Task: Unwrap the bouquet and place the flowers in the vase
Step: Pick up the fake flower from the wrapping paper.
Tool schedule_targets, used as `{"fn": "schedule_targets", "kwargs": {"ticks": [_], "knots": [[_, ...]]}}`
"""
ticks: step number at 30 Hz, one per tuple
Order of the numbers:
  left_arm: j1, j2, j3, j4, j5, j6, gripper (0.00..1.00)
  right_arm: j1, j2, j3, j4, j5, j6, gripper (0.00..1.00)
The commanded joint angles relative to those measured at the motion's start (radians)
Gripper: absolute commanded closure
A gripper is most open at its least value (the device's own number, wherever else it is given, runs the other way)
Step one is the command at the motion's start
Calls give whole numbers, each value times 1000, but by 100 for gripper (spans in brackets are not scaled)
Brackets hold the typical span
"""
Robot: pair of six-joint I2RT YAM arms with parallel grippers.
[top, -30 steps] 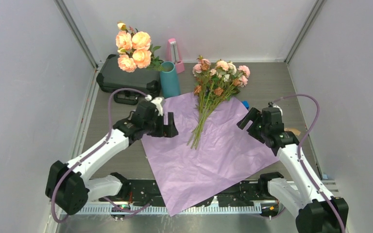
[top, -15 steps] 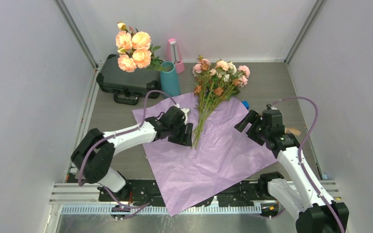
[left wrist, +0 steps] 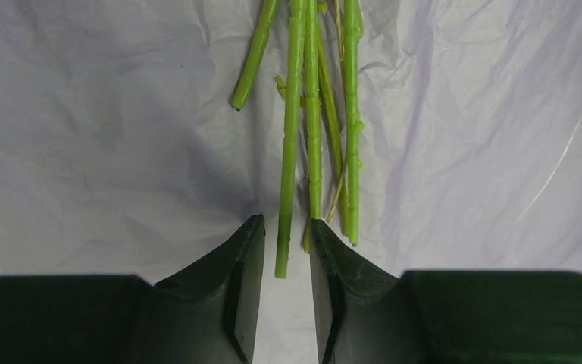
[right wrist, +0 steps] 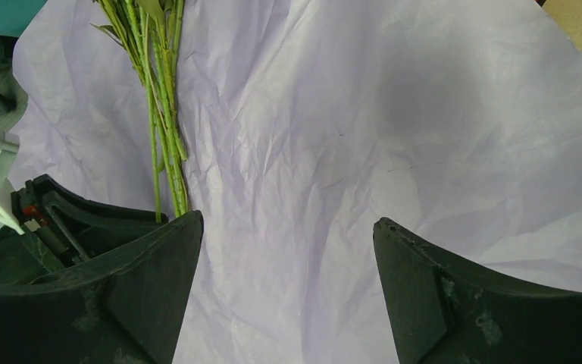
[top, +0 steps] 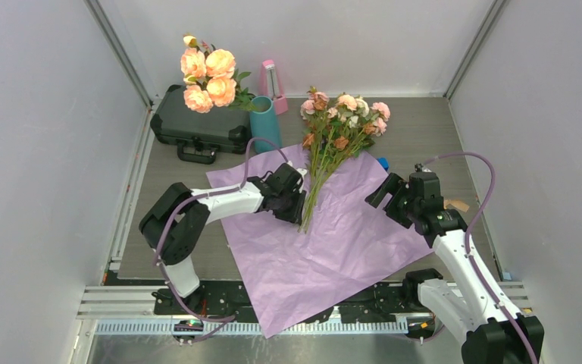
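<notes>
The flowers (top: 341, 114) lie loose on the spread pink-lilac paper (top: 326, 250), their heads toward the back and their green stems (top: 314, 178) running toward me. The teal vase (top: 265, 125) stands upright behind the paper's left corner. My left gripper (top: 298, 214) sits at the stem ends. In the left wrist view its fingers (left wrist: 286, 227) stand a narrow gap apart, with one stem end (left wrist: 290, 152) lying between them and small gaps on both sides. My right gripper (top: 389, 199) hovers wide open over the paper's right part (right wrist: 288, 227), holding nothing.
A black case (top: 197, 121) with large peach roses (top: 208, 76) above it sits at the back left. A pink metronome-shaped object (top: 273, 85) stands behind the vase. A small blue item (top: 383, 162) and a tan piece (top: 458, 205) lie by the paper's right edge.
My left arm has swung right from the paper's left edge to the stem ends, and its jaws have narrowed around one stem. The right arm has barely moved.
</notes>
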Motion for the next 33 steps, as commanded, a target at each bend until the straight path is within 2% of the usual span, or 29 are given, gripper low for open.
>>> {"fn": "schedule_targets", "kwargs": {"ticks": [1,3,7,9,14,20,33], "knots": [[-17,30,48,29,-14,23,71,-2,-9,-5,13,-12,-5,12],[-23,39,56,27,-23,29,73,-2,-9,-7,14,-9,-6,12],[-24,43,62,20,-31,27,94,-2,-7,-8,14,-10,-9,12],[-24,27,57,20,-33,20,100,-2,-8,-8,14,-12,-10,12],[-24,-79,17,46,-51,9,100,-2,-16,-5,13,-21,-5,12],[-24,-225,-66,173,28,-68,100,-2,-22,-1,14,-29,1,12],[-23,-379,-140,310,58,-224,100,-2,-32,14,15,-37,17,12]]}}
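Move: The left hand hovers low over the cut ends of the bouquet, one flower stem already between its half-open fingers, the stem's end about 1 cm below. The other stem ends lie roughly 2 cm to the right and 1 cm ahead; the blossoms are some 26 cm ahead and 11 cm to the right. The vase stands about 19 cm ahead and 8 cm left. From the right hand, that stem's end is roughly 22 cm left, level fore and aft, and 11 cm lower. The left fingers shut on the single stem close to its cut end, the hand settling barely a centimetre down and to the right first. Still pinching, it then rises about 10 cm off the paper, drifting slightly right and tilting some 20 degrees so the fingers point more to the right and less straight down. ##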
